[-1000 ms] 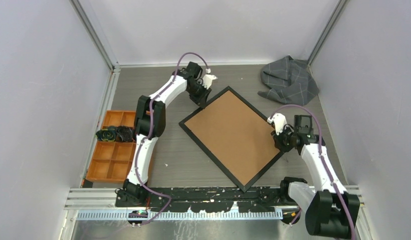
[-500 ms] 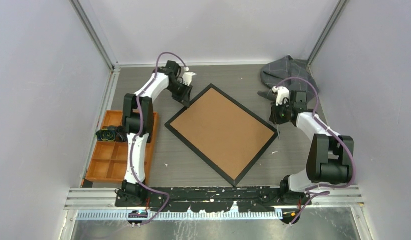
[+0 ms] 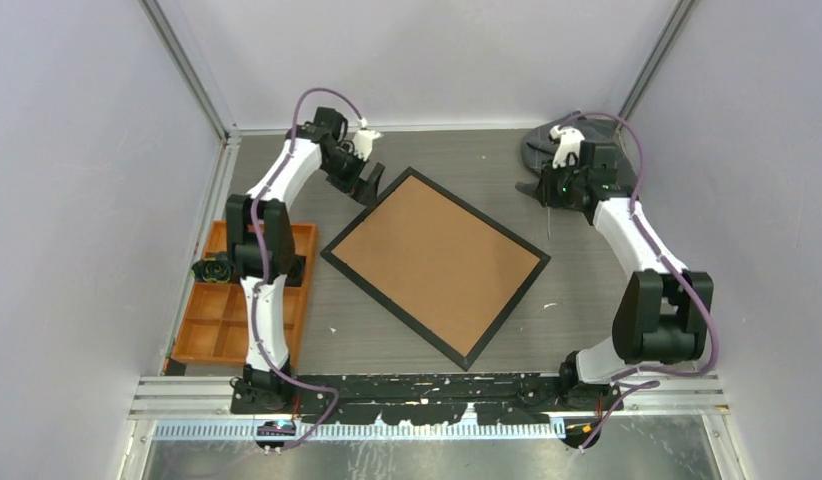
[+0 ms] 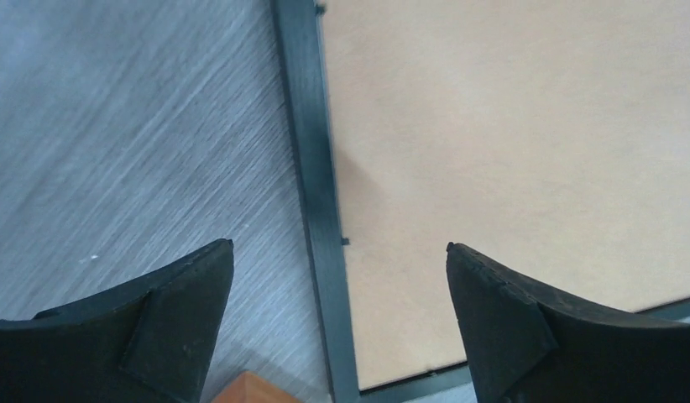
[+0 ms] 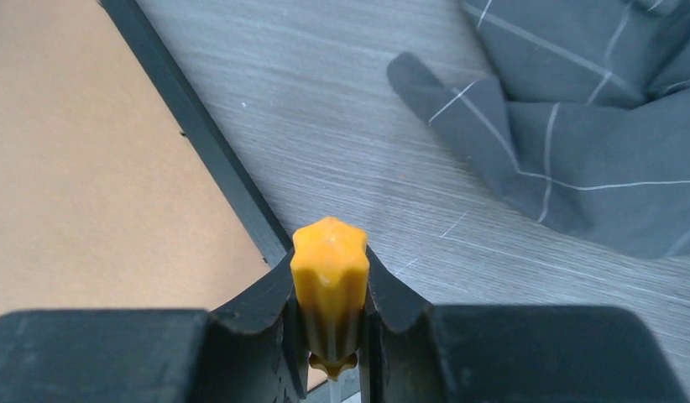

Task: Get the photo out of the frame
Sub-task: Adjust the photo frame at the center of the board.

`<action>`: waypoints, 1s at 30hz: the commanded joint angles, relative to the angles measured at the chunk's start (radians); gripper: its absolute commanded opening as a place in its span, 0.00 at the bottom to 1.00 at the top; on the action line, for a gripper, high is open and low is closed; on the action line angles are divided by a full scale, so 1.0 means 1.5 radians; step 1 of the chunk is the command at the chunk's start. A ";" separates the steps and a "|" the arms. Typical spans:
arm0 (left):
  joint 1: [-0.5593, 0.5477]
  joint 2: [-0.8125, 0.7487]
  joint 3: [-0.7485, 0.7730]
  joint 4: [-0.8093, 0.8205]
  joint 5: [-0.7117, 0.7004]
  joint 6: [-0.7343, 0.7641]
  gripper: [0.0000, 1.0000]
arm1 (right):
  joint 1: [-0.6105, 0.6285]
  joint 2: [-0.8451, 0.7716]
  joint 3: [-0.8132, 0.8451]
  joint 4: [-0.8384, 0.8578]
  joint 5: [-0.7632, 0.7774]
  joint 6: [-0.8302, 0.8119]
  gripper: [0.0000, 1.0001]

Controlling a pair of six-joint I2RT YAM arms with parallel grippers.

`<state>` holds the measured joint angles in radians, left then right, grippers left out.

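Note:
The frame (image 3: pixel 435 262) lies face down in the middle of the table, thin black border (image 4: pixel 312 151) around its brown board back (image 4: pixel 509 126). The photo is hidden under it. My left gripper (image 3: pixel 367 186) hovers open over the frame's far-left edge, one finger on each side of the border (image 4: pixel 340 248), touching nothing. My right gripper (image 3: pixel 553 190) is off the frame's far-right side. It is shut (image 5: pixel 329 281) on a yellow-handled screwdriver (image 5: pixel 329 260), whose thin shaft (image 3: pixel 549 225) points down at the table beside the frame's border (image 5: pixel 199 126).
An orange compartment tray (image 3: pixel 222 320) with dark items (image 3: pixel 227 268) sits at the left; its corner (image 4: pixel 253 390) shows near my left fingers. A grey checked cloth (image 3: pixel 587 150) lies crumpled at the far right (image 5: pixel 593 126). Walls close in on three sides.
My left gripper opened and let go of the frame's far-left edge after dragging it left. The right arm swung from the frame's right corner back toward the cloth, screwdriver still gripped.

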<state>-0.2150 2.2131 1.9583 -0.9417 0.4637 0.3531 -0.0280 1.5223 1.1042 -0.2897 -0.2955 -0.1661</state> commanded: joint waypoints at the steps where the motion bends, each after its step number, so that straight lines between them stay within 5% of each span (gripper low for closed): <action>1: -0.013 -0.125 -0.001 -0.023 0.096 0.131 1.00 | -0.009 -0.108 0.069 -0.073 0.003 0.055 0.01; 6: -0.110 -0.260 -0.212 -0.071 0.096 0.412 1.00 | -0.056 -0.200 0.055 -0.081 -0.070 0.078 0.01; 11: -0.245 -0.349 -0.416 -0.019 0.027 0.540 1.00 | -0.094 -0.221 0.033 -0.071 -0.114 0.088 0.01; 20: -0.415 -0.412 -0.565 0.102 -0.094 0.529 0.98 | -0.111 -0.206 0.026 -0.078 -0.137 0.106 0.01; 30: -0.497 -0.372 -0.626 0.207 -0.228 0.447 0.63 | -0.115 -0.209 0.018 -0.071 -0.107 0.104 0.01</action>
<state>-0.9325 1.6302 1.0351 -0.7284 0.2237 1.0760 -0.1925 1.2243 1.1290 -0.4305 -0.4732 -0.0200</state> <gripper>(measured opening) 0.677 0.262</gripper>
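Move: The left hand, empty and wide open, hovers by the photo frame's far-left edge. The middle of the near-left edge it goes for lies about 25 cm back, 6 cm to its right and 6 cm below. The frame's left corner is about 13 cm back and 8 cm left of the hand; the orange tray some 21 cm back and 24 cm left. From the right hand, that near-left edge lies about 22 cm back, 30 cm left and 12 cm below. Heading for the photo frame's near-left edge, the left hand lifts over the frame, swings about 27 cm back and some 9 cm right, then sinks to end below its starting height. It turns roughly 75 degrees clockwise, and the wide-open fingers begin closing astride the edge; a touch can't be made out. The right hand, still gripping the screwdriver, rises about 10 cm overall and draws slightly back. ##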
